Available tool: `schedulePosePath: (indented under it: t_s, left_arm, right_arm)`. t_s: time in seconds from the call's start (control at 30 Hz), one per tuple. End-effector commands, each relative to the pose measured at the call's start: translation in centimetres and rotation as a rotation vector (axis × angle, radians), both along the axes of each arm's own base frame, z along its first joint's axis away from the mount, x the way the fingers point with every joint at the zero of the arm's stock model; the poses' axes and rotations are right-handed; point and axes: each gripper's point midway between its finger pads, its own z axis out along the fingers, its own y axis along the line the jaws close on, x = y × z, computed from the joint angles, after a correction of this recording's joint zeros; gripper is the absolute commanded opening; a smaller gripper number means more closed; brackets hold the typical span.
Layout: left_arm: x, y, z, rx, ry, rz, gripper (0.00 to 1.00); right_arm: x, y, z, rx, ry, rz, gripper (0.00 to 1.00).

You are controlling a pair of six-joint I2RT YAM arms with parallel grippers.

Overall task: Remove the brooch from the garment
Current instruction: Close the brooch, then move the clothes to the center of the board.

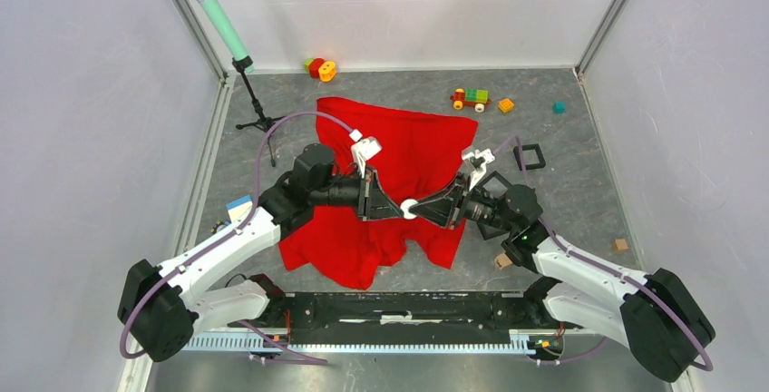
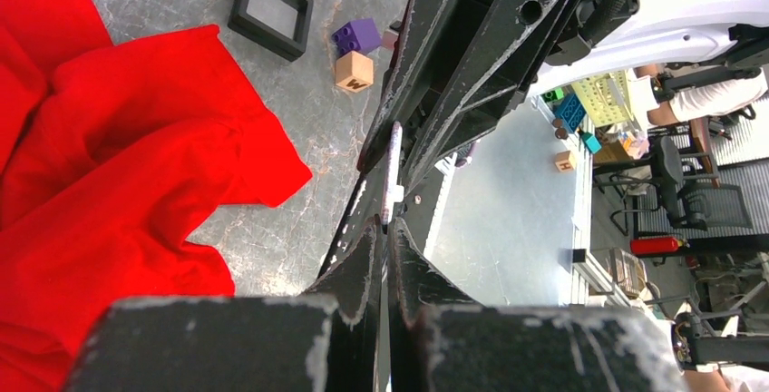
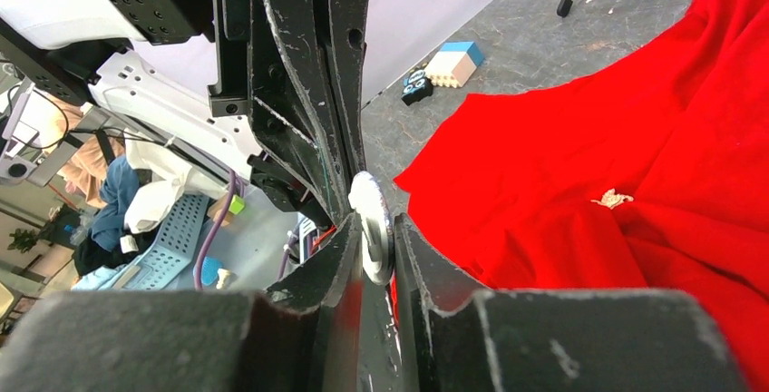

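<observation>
The red garment [image 1: 399, 147] lies crumpled on the grey table, also seen in the left wrist view [image 2: 109, 183] and the right wrist view [image 3: 589, 138]. The brooch [image 3: 614, 199], tiny and pale with a jagged outline, sits on the cloth away from both grippers. Above the garment's near part the two grippers meet tip to tip. My right gripper [image 3: 376, 226] [image 1: 420, 208] is slightly open around a round pale disc [image 3: 370, 215] [image 1: 409, 209]. My left gripper [image 2: 390, 229] [image 1: 397, 211] is shut, its tips against the disc's thin edge [image 2: 393, 170]; whether they pinch it is unclear.
Black square frames [image 1: 529, 156] [image 2: 270, 9] lie right of the cloth, with purple [image 2: 355, 36] and wooden [image 2: 354, 72] blocks nearby. A toy train [image 1: 470, 98] and small blocks sit at the back, a microphone stand [image 1: 249, 93] back left, a blue-white block [image 3: 455, 63] at the left.
</observation>
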Motion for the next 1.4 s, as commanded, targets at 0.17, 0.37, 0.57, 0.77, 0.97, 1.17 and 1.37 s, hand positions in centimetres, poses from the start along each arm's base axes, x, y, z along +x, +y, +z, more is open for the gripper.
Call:
schedulePosePath:
  t_s: [0.17, 0.37, 0.57, 0.77, 0.97, 1.17, 1.37]
  left_arm:
    - [0.6, 0.5, -0.7, 0.073, -0.035, 0.037, 0.02]
    - [2.4, 1.7, -3.7, 0.266, -0.063, 0.163, 0.02]
    - [3.6, 2.0, -8.6, 0.655, -0.173, 0.272, 0.02]
    - [4.1, 1.3, -10.1, 0.852, -0.324, 0.299, 0.02]
    - [3.6, -0.3, -13.3, 0.955, -0.366, 0.214, 0.02]
    - [5.4, 1.5, -17.3, 1.052, -0.285, 0.285, 0.02]
    - [10.7, 8.4, -18.6, 1.156, -0.129, 0.58, 0.02]
  right_arm:
    - [1.1, -0.8, 1.3, 0.043, -0.065, -0.089, 0.41]
    - [2.4, -1.3, -0.6, -0.09, -0.083, -0.151, 0.61]
    - [5.7, -5.1, -4.8, -0.34, -0.041, -0.396, 0.64]
    - [8.3, -11.7, -9.5, -0.655, 0.113, -0.637, 0.75]
    - [8.9, -17.3, -11.9, -0.899, 0.201, -0.812, 0.98]
    - [8.3, -18.3, -14.3, -0.911, 0.305, -0.724, 0.98]
    - [8.1, -19.8, -15.8, -0.918, 0.354, -0.739, 0.98]
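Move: The garment's middle lies about 9 cm ahead of the left hand, 5 cm to its left and 21 cm below; the small gold ornament on the cloth is some 10 cm ahead, 6 cm left and as low. The brooch sits level, about 2 cm right of the left hand and 2 cm left of the right. From the right hand, the near black frame lies 18 cm right and 1 cm ahead, the far one 18 cm right and 11 cm ahead, both 21 cm below. The right fingers open from nearly shut to wide and come free of the brooch, and that hand swings off to the right by some 19 cm, forward 8 and down about 15, turning from pointing left to pointing down over the gap between the two black frames. The left hand keeps its pinch on the brooch and lowers it some 18 cm towards the garment, edging about 6 cm forward and a little left late on, while the wrist turns some 65 degrees so the fingers point down and the brooch ends down among the folds. ##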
